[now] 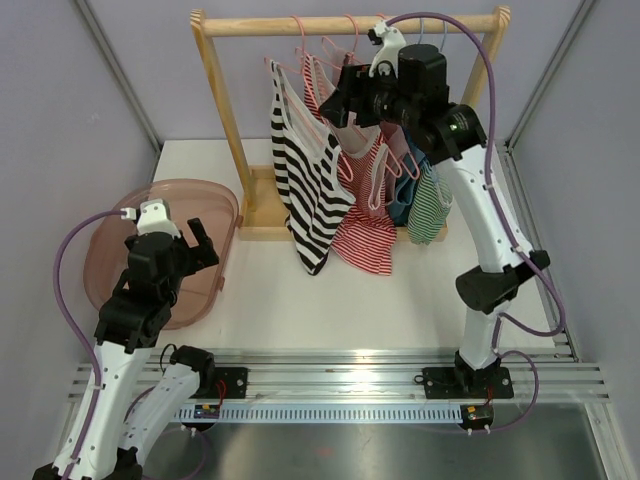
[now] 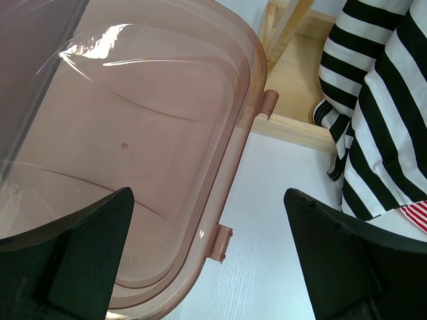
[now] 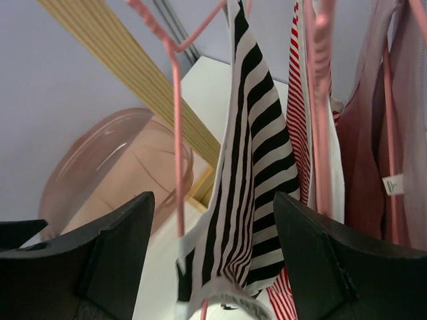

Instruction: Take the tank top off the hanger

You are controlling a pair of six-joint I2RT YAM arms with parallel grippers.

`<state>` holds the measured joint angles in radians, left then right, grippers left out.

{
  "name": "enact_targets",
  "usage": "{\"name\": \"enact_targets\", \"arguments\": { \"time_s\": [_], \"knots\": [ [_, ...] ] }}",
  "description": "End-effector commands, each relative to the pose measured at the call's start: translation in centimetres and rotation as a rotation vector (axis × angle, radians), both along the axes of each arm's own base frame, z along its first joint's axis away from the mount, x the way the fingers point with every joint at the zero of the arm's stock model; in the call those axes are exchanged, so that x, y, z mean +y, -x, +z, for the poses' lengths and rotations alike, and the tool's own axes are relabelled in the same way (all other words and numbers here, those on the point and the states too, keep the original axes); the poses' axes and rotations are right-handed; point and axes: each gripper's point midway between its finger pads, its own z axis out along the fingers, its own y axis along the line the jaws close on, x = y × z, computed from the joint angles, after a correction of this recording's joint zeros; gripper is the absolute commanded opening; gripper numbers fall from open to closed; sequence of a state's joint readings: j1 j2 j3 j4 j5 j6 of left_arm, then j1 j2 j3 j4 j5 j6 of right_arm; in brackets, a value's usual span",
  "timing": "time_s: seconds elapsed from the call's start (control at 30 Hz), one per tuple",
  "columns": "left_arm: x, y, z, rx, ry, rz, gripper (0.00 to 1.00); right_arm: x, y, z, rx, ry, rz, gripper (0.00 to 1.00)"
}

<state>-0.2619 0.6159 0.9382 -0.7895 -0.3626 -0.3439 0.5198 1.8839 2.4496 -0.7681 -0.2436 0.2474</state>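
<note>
A black-and-white striped tank top (image 1: 310, 190) hangs on a pink wire hanger (image 1: 290, 62) at the left end of the wooden rack's rail (image 1: 350, 25). My right gripper (image 1: 335, 105) is up at the top's shoulder. In the right wrist view its jaws stand open on either side of the striped strap (image 3: 257, 167) and the pink hanger wire (image 3: 177, 133), and neither finger touches them; the right gripper (image 3: 213, 200) holds nothing. My left gripper (image 1: 195, 245) is low on the left, open and empty, and the left gripper (image 2: 207, 192) hovers over the tub's rim.
A translucent pink tub (image 1: 110, 240) sits at the left, its rim (image 2: 240, 133) next to the rack's wooden base (image 2: 293, 93). More tops hang on the rail to the right: red-striped (image 1: 365, 235), blue (image 1: 400, 200) and green-striped (image 1: 430, 210).
</note>
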Motion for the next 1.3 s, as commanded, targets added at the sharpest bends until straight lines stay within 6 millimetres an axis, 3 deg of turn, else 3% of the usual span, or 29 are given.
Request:
{"name": "enact_targets", "arguments": {
  "time_s": [0.0, 0.1, 0.13, 0.37, 0.6, 0.8, 0.93, 1.03, 1.27],
  "knots": [
    [-0.8, -0.9, 0.7, -0.048, 0.022, -0.033, 0.99, 0.9, -1.4, -0.1, -0.07, 0.058, -0.002, 0.79],
    [-0.9, -1.1, 0.5, -0.038, 0.022, -0.037, 0.99, 1.5, -1.8, -0.2, -0.074, 0.065, 0.009, 0.76],
    [-0.9, -1.1, 0.5, -0.039, 0.024, -0.038, 0.99, 1.8, -2.2, -0.6, -0.072, 0.069, 0.01, 0.69],
    [-1.1, -1.3, 0.3, -0.032, 0.032, -0.056, 0.99, 2.5, -3.1, -0.8, -0.097, 0.067, 0.014, 0.51],
    [-1.4, -1.4, 0.1, -0.022, 0.037, -0.068, 0.99, 3.0, -2.5, 0.5, -0.146, 0.058, 0.034, 0.49],
    [-1.5, -1.4, 0.2, -0.026, 0.041, -0.076, 0.99, 3.4, -2.2, 0.5, -0.15, 0.063, 0.046, 0.29],
    [-1.5, -1.5, 0.2, -0.024, 0.041, -0.079, 0.99, 3.9, -1.8, 0.7, -0.163, 0.064, 0.054, 0.1],
    [-1.5, -1.4, 0.2, -0.025, 0.041, -0.079, 0.99, 3.8, -1.4, 1.9, -0.2, 0.062, 0.045, 0.01],
    [-1.4, -1.3, 0.3, -0.029, 0.041, -0.075, 0.99, 3.1, -0.4, 6.0, -0.287, -0.019, 0.001, 0.0]
  ]
}}
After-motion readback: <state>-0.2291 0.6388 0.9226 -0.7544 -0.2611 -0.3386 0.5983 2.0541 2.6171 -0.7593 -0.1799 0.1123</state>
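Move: The pink hanger carrying the black-and-white tank top, at its near arm just below the neck, is about 3 cm ahead of the right hand, 3 cm to its left and 2 cm below. The next pink hanger, with the red-striped top, is around 3 cm ahead, 4 cm right and nearly level. The rack's left post stands some 8 cm ahead and 17 cm left. From the left hand, the first hanger's arm is roughly 22 cm ahead, 28 cm right and 18 cm higher. The right fingers, wide open at first, close and pinch the near arm of the black-and-white top's hanger just below its twisted neck. To get there the hand dips about 4 cm while easing 3 cm forward, comes back up some 2 cm, then slides left as the fingers shut, ending about 4 cm left of its start. ##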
